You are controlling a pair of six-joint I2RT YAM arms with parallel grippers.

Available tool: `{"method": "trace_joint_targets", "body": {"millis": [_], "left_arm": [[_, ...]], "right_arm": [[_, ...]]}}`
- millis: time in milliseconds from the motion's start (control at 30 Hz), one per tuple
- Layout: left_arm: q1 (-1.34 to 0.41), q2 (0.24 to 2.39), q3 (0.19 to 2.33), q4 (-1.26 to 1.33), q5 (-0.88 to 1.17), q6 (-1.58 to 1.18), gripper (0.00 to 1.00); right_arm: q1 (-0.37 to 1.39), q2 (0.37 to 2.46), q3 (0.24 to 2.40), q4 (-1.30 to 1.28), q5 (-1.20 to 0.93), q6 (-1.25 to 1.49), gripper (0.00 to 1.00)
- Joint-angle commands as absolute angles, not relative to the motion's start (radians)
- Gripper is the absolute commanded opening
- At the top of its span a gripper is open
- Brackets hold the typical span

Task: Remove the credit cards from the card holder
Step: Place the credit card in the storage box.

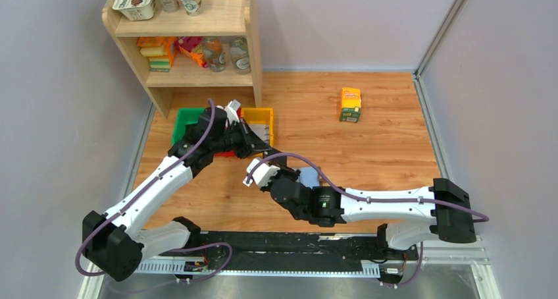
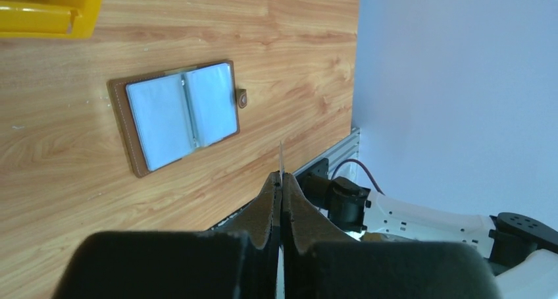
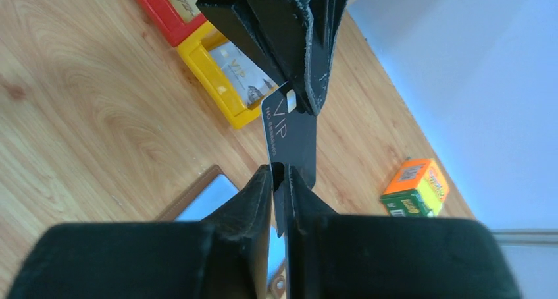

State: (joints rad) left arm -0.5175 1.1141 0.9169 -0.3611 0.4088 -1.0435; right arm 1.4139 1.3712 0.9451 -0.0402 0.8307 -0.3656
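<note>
A black credit card (image 3: 293, 137) marked VIP hangs in the air between both grippers. My left gripper (image 3: 299, 105) is shut on its upper end; in the left wrist view the card shows only as a thin edge (image 2: 281, 157) rising from the pressed-together fingertips (image 2: 281, 177). My right gripper (image 3: 281, 170) is around the card's lower end, jaws slightly parted, with a sliver of gap beside the card. The brown card holder (image 2: 177, 114) lies open on the table below, pale blue sleeves up, partly under the right arm (image 1: 308, 177).
A yellow bin (image 3: 217, 81) holding a pale card sits beside a red bin (image 3: 164, 16) and a green bin (image 1: 187, 124), behind the left gripper. An orange-green carton (image 1: 350, 105) stands at the far right. A wooden shelf (image 1: 191, 42) fills the back left corner.
</note>
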Motion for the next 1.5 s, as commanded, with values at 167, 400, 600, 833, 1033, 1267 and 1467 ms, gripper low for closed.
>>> {"method": "trace_joint_targets", "body": {"millis": [167,400,600,833,1033,1267,1467], "left_arm": [[-0.505,1.057,0.867,-0.264,0.385,-0.887,0.0],[-0.427,1.006,0.809,-0.248,0.341,-0.755,0.0],[-0.269,0.957,0.785,-0.284,0.287,-0.565,0.0],[-0.03,1.041,0.889,-0.365,0.177,-0.385,0.0],[0.11,1.181,1.023,-0.416,0.075,-0.299,0.0],[0.227,1.405,1.137,-0.388,0.113,-0.235,0.0],[0.302,1.584,1.134,-0.239,0.371,-0.227,0.0]], "right_arm": [[1.384,1.281,0.977,-0.083,0.729,-0.155,0.54],[1.307,1.172,0.924,-0.17,0.554,-0.006,0.9],[1.109,1.077,0.845,-0.229,0.326,0.247,1.0],[0.996,1.002,0.756,-0.213,0.216,0.342,1.0],[0.979,1.002,0.746,-0.23,0.221,0.341,1.0],[0.976,1.003,0.732,-0.226,0.218,0.337,1.0],[0.969,1.011,0.723,-0.219,0.215,0.333,1.0]]}}
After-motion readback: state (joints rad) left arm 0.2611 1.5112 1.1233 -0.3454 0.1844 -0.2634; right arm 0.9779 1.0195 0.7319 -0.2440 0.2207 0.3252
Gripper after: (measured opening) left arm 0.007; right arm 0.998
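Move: The black credit card is held by both hands' fingertips. The green bin, its storage box, lies about 23 cm ahead of the left hand, 32 cm to its left and 20 cm below; level with it in reach, the red bin is 19 cm to the hand's left and the yellow bin 6 cm. From the right hand, the open card holder lies some 6 cm ahead, 7 cm to the right and 20 cm below; the yellow bin is 27 cm ahead and 9 cm left. The black card, kept shut in the left fingers, is carried about 30 cm left and some 17 cm forward past the yellow and red bins to above the green bin, the wrist swinging counter-clockwise until the fingers point ahead and down, with a quicker sink at the end. The right fingers open wide and let go of the card, then the hand draws right and lower over the card holder, tipping down. ##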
